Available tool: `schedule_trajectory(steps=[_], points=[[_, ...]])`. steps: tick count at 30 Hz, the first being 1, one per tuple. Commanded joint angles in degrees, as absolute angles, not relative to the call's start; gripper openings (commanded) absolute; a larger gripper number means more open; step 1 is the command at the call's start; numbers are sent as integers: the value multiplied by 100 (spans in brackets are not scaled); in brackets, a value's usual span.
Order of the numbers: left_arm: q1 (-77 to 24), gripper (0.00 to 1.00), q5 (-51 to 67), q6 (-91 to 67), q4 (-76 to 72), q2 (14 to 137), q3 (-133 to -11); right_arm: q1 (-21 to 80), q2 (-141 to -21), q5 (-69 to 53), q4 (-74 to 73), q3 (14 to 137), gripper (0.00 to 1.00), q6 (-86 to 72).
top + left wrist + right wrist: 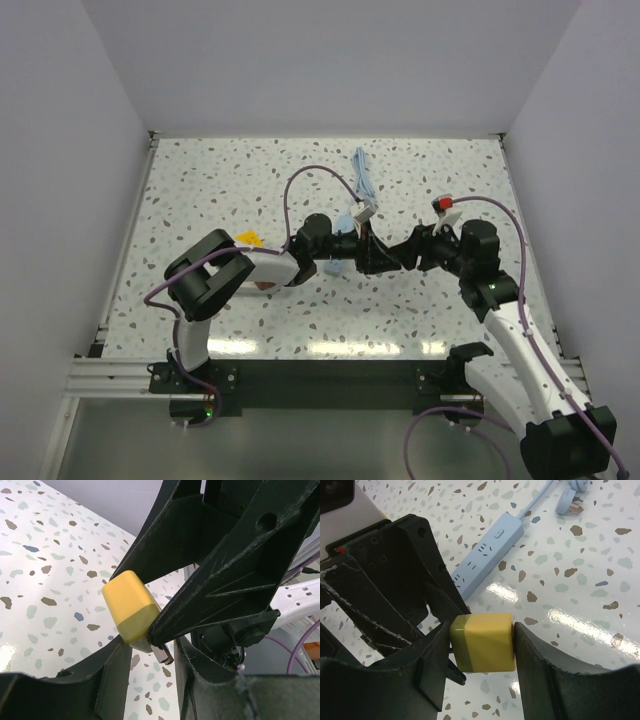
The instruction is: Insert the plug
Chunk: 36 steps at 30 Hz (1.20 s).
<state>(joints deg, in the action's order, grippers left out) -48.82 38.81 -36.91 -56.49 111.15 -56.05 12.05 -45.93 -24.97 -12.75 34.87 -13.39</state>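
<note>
The plug [485, 642] is a yellow cube with an olive band at its pronged end. My right gripper [481, 641] is shut on it, one finger on each side, holding it above the table. In the left wrist view the plug [127, 605] hangs between the right gripper's black fingers with its metal prongs [165, 655] pointing down. My left gripper [150, 652] is open around that pronged end; one finger touches the olive corner, and a gap shows beside the prongs. From above, the left gripper [350, 247] and the right gripper [385, 255] meet at mid-table and hide the plug.
A light-blue power strip [490, 547] lies flat on the speckled table beyond the grippers, its cable and own plug [570, 502] farther off. From above, a small yellow piece [250, 238] lies by the left arm and a red-and-white part [441, 204] by the right arm. White walls stand around the table.
</note>
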Motion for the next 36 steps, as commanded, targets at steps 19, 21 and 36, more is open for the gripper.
schedule_trajectory(steps=[19,21,36], points=[[-4667,0,4834,-3998,-7303,11145,-5388,1301,-4447,-3401,-458,3779,57,-1801],[-4623,0,4887,-4086,-7496,11153,-5344,1301,-4439,-3506,-369,3849,68,-1880],[-4201,0,5001,-4298,-8341,10855,-4693,1309,-4412,-3586,-229,4017,85,-2100]])
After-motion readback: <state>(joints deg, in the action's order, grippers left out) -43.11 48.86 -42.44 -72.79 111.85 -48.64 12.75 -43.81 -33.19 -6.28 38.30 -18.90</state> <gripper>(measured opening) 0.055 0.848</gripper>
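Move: The yellow plug is already caught by both grippers, its middle about 3 cm to the right of the left hand point and level with it, and roughly 1 cm ahead and 1 cm left of the right hand point. From the left hand, the power strip lies about 12 cm left, 7 cm ahead and 15 cm down on the table. The strip's cord plug is some 18 cm ahead, 6 cm left and 17 cm below the right hand. Keep the left gripper on the prong side of the yellow plug and lift both hands slightly, drifting left. Then open the right fingers to let go and raise that hand clear, about 6 cm in all. Sink the left hand back while drawing it left, about 4 cm overall, and close its fingers nearly shut, pinching the metal prongs. ##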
